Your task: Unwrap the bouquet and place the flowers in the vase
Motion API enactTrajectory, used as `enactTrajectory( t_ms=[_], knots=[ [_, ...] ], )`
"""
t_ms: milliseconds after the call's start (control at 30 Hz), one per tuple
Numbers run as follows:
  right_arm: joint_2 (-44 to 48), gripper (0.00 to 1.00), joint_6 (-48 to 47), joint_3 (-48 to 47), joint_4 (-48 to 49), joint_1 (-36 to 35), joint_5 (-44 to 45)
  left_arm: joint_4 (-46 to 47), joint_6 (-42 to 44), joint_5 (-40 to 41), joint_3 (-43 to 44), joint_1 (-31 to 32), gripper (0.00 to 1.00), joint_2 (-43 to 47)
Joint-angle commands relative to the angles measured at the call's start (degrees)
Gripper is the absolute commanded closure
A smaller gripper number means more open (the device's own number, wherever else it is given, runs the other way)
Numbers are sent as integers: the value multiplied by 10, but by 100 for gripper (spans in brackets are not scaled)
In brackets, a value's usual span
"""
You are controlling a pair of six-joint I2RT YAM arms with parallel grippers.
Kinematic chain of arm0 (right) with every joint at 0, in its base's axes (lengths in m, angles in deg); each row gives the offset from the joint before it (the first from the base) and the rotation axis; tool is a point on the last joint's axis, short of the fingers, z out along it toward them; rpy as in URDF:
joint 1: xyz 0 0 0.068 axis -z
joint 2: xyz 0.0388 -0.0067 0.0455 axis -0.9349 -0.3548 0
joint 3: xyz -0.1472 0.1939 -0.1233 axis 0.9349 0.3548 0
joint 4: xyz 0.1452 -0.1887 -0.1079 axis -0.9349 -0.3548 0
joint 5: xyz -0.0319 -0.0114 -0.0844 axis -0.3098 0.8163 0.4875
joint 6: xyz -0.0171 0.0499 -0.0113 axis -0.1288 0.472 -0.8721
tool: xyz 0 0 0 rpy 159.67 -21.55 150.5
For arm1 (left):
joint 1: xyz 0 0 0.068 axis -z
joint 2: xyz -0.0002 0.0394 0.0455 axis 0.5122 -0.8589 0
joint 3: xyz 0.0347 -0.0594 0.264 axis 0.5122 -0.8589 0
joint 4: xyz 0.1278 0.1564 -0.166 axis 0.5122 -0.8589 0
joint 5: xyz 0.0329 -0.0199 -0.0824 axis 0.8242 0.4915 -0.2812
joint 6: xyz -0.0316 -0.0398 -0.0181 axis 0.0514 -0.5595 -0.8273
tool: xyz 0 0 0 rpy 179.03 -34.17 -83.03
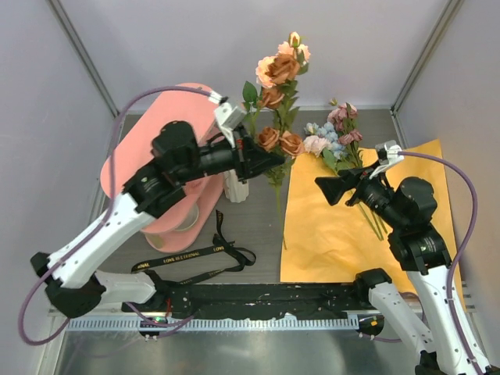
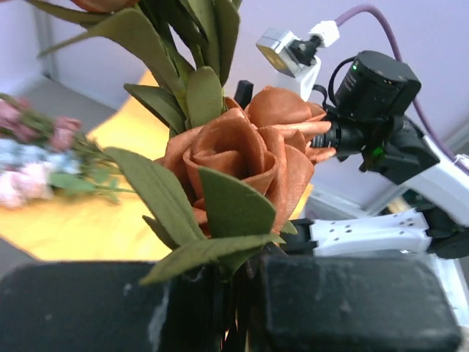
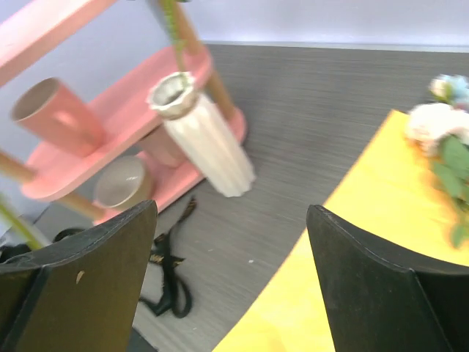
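Observation:
My left gripper [image 1: 271, 161] is shut on the stems of a brown-orange bunch of the flowers [image 1: 278, 72], held upright above the table; one rose [image 2: 242, 158] fills the left wrist view just above the gripper [image 2: 238, 312]. A long stem [image 1: 280, 215] hangs below. The white ribbed vase [image 1: 236, 190] [image 3: 205, 136] stands beside the shelf, partly hidden by the left gripper. My right gripper [image 1: 329, 190] [image 3: 231, 257] is open and empty over the edge of the unfolded orange paper [image 1: 344, 234]. Pink and blue flowers [image 1: 333, 137] [image 3: 440, 128] lie on the paper.
The black ribbon [image 1: 195, 262] [image 3: 168, 275] lies loose on the table near the front. A pink shelf [image 1: 168, 117] [image 3: 110, 121] at the left holds a pink cup [image 3: 55, 110] and a beige cup [image 3: 121, 183]. White walls close in the back and sides.

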Motion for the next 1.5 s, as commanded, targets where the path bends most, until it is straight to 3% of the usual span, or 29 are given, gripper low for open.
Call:
enactTrajectory(
  t_ms=[0,100,133,333,500,667,1067,1300,1467],
  knots=[
    [9,11,-19,-2,-42,0,165,-62,160,114,-25,2,100,127],
    [0,11,-4,7,-34,0,150,-69,216,224,-49,1,100,181],
    [-1,11,1,8,-33,1,148,-68,232,298,-50,1,100,189],
    [-4,11,4,6,-29,0,151,-45,276,590,-10,-1,100,151],
    [-2,11,7,2,-33,0,150,42,286,574,3,-13,100,109],
    [3,11,6,2,-42,0,154,54,291,552,48,-26,100,47],
    [-1,11,9,9,-38,0,154,46,355,530,109,-27,100,27],
    [-1,11,19,20,-28,0,146,39,355,520,106,-26,100,19],
    [6,11,19,22,-28,0,151,79,352,512,50,-27,100,22]
  ],
)
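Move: The brown roses are already upright in the left hand. The vase, with the peach rose in it, stands about 17 cm ahead, 10 cm to the left, its middle some 34 cm below. The pink shelf lies about 14 cm left of the vase, level with it; the black ribbon is on the table, straight left of the hand by roughly 20 cm and 44 cm down. From the right hand the vase is about 14 cm ahead, 24 cm left and 23 cm lower. The brown roses' stem is carried to the vase mouth: the left hand, fingers still shut on it, sweeps some 17 cm left while rising, then forward about 14 cm with a dip, and lifts again by 6 cm, turning nearly 60 degrees counter-clockwise. The right hand, empty and open, eases a few centimetres right and down, turning slightly clockwise. ##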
